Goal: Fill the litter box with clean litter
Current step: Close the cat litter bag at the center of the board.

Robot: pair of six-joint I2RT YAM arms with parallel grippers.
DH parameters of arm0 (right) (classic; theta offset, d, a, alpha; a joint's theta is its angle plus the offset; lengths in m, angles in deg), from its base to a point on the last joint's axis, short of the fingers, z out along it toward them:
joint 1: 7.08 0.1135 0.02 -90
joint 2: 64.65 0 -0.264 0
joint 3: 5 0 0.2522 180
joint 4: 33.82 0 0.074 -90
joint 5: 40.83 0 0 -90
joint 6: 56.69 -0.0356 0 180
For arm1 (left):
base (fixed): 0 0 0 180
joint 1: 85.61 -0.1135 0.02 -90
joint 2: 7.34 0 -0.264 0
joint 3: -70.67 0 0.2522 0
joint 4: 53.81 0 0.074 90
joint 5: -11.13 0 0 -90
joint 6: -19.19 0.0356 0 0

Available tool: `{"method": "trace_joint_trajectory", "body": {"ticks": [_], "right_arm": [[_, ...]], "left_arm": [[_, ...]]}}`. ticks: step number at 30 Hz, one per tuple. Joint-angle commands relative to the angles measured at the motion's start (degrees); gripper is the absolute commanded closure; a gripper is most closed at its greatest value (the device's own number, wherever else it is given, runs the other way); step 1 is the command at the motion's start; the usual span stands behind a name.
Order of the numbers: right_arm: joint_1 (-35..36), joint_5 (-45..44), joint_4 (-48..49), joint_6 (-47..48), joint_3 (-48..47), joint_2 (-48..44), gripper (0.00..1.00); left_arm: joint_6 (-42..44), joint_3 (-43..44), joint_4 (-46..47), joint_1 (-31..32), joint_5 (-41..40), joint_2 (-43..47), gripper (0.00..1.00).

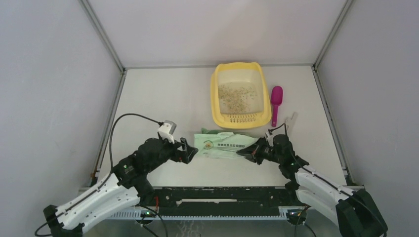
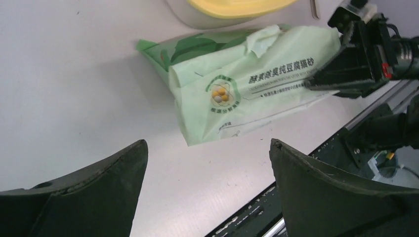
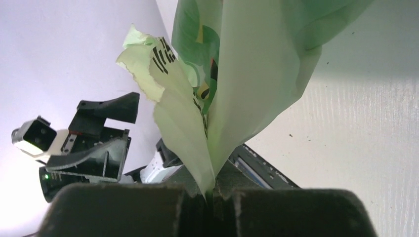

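Note:
The yellow litter box [image 1: 216,103] stands at the back middle of the table, with a thin speckled layer of clean litter [image 1: 238,94] on its pale floor. In front of it lies a light green printed bag [image 1: 225,145] [image 2: 237,94] [image 3: 247,84], its right end held up off the table. My right gripper [image 1: 245,153] [image 3: 211,193] is shut on the bag's right end, pinching its edge. My left gripper [image 1: 190,149] [image 2: 207,148] stands open just left of the bag's left end, nothing between its fingers [image 2: 113,173].
A magenta scoop [image 1: 275,101] lies to the right of the litter box, a small pale strip [image 1: 291,118] near it. The black rail [image 1: 222,195] runs along the table's near edge. Grey walls enclose the table on both sides.

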Motion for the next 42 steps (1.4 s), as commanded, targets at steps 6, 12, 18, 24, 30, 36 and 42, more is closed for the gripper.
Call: {"method": "trace_joint_trajectory", "body": {"ticks": [6,12,18,24,30,36,42], "right_arm": [[-9.50,22.01,7.93,-4.48,-6.71,4.36,1.00],[-13.07,29.52,7.47,-3.83,-8.68,7.88,1.00],[-16.40,33.08,4.71,-0.87,-9.63,9.21,1.00],[-17.87,34.93,3.53,0.81,-10.44,10.68,1.00],[-18.29,35.53,3.50,1.54,-11.90,12.80,1.00],[-18.25,36.11,5.40,1.08,-12.27,14.46,1.00],[-18.70,36.99,6.55,0.95,-12.27,15.38,1.00]], "left_arm": [[9.46,14.21,-5.09,19.68,-24.49,-13.42,0.00],[11.98,15.87,-1.56,25.89,-26.91,-22.78,0.00],[18.31,18.10,1.98,27.56,-27.16,-29.18,0.07],[26.64,16.89,10.31,30.12,-21.43,-28.92,0.01],[29.73,18.29,12.31,31.36,-15.12,-32.26,0.00],[31.53,19.29,14.51,31.52,-14.36,-38.02,0.00],[33.61,19.73,19.22,31.28,-15.55,-43.31,0.00]]}}
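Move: The litter bag's middle lies about 12 cm to the left hand's right, 3 cm ahead and 10 cm below. The right hand already pinches the bag's right end, with the bag's middle some 7 cm to its left, 3 cm ahead and 4 cm lower. From the right hand, the litter box is centred about 24 cm straight ahead, the purple scoop 19 cm ahead and 15 cm right, and the clip 12 cm ahead and 21 cm right, all some 7 cm below. The open left hand sweeps about 14 cm right along the robot's side of the litter bag towards the right gripper, easing back some 3 cm and, after a small rise and dips, ending a little lower; it rolls roughly 50 degrees about its finger line, left side rising, with the fingers kept wide open. Meanwhile the right hand keeps its pinch on the bag's end and lifts it about 4 cm, mostly early on, shifting slightly forward and to the right while its fingers swing round to point more to the left. ##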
